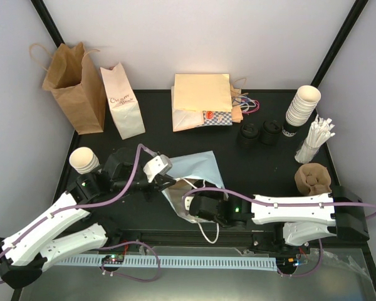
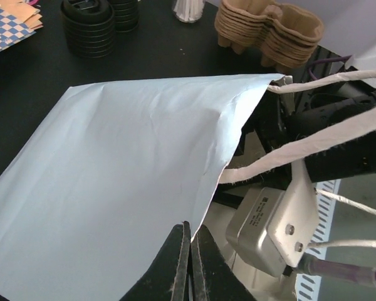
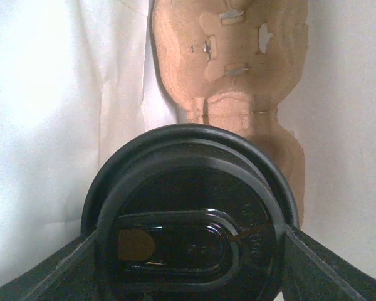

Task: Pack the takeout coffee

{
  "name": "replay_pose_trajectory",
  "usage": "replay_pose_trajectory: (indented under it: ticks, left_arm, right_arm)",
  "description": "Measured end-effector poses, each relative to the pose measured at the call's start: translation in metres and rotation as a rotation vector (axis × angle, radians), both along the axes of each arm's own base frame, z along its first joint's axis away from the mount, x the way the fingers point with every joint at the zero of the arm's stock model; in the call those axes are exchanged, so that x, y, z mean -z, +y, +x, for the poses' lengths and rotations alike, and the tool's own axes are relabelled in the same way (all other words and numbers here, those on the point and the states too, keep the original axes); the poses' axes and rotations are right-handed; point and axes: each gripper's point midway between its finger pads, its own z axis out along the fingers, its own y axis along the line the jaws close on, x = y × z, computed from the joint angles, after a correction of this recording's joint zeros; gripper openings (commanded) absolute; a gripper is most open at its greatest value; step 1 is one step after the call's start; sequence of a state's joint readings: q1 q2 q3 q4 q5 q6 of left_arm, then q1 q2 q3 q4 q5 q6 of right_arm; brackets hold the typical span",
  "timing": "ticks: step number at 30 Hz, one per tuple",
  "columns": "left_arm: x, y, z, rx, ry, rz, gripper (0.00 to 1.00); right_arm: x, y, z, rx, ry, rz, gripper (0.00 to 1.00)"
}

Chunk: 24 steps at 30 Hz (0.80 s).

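Note:
The takeout coffee [image 3: 188, 213] shows only its round black lid in the right wrist view; the cup body is hidden beneath it. My right gripper [image 3: 188, 251] is shut on it, one finger [image 3: 50, 269] at each side. It sits inside the pale white bag [image 1: 197, 164], which stands open mid-table, above a brown pulp carrier [image 3: 238, 63] on the bag's floor. My left gripper [image 2: 191, 229] is shut on the edge of the bag's [image 2: 125, 175] mouth. From above, the right gripper [image 1: 199, 207] reaches into the bag opening beside the left gripper [image 1: 166, 183].
A brown paper bag [image 1: 75, 81] and a printed white bag [image 1: 122, 100] stand at the back left. Flat bags [image 1: 200, 94] lie at the back centre. Black lids [image 1: 260, 133], stacked cups [image 1: 301, 110], straws [image 1: 316, 138] and pulp carriers [image 1: 312, 179] fill the right side. A bare cup [image 1: 84, 160] stands by the left arm.

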State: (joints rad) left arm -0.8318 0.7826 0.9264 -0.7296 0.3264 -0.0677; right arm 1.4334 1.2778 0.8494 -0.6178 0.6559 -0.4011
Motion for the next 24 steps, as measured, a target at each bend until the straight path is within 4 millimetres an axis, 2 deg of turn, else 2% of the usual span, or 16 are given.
replay_pose_trajectory:
  ticks: [8,11,16,18,21,22,24]
  left_arm:
    - [-0.003,-0.003,-0.015,0.062,0.037,-0.041,0.02]
    - [-0.001,-0.002,-0.019,0.069,0.047,-0.047,0.06]
    - [-0.002,-0.003,-0.02,0.075,0.052,-0.057,0.32]
    - [-0.003,-0.003,-0.019,0.065,0.052,-0.062,0.5]
    - [-0.004,0.0,-0.011,0.009,0.049,-0.057,0.68]
    - [-0.006,0.002,-0.007,-0.015,0.044,-0.056,0.73]
    - [-0.017,0.006,0.002,-0.073,0.026,-0.07,0.75]
  right_arm:
    - [0.001,-0.001,-0.001,-0.038,-0.004,-0.038,0.47]
    - [0.001,-0.001,-0.001,-0.041,-0.006,-0.044,0.47]
    - [0.001,-0.001,-0.001,-0.049,-0.01,-0.051,0.47]
    - [0.001,-0.001,-0.001,-0.052,-0.012,-0.052,0.47]
    - [0.002,-0.001,-0.001,-0.053,-0.012,-0.055,0.47]
    - [0.002,-0.002,-0.001,-0.053,-0.012,-0.058,0.47]
    - [0.004,-0.002,-0.001,-0.054,-0.013,-0.061,0.47]
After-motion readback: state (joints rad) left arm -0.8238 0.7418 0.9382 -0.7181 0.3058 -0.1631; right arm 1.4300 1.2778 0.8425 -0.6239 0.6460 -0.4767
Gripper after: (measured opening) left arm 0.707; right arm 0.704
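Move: The left fingers hold the blue bag's upper rim at its left corner, so the rim is right at the pads. From there the lidded cup, down in the bag in the right hand, lies about 12 cm to the right, 2 cm farther out and 15 cm lower. The cup carrier on the bag's bottom is, from the right hand, some 6 cm ahead, 1 cm left and 8 cm below. Bring the left gripper back towards the robot by about 2 cm, still pinching the blue bag's rim, then spread the fingers wide to let go of it; as they open, ease the hand forward again and up by a centimetre or two. Keep the right gripper in place inside the bag, holding the lidded cup and turning it only some 5 degrees. ##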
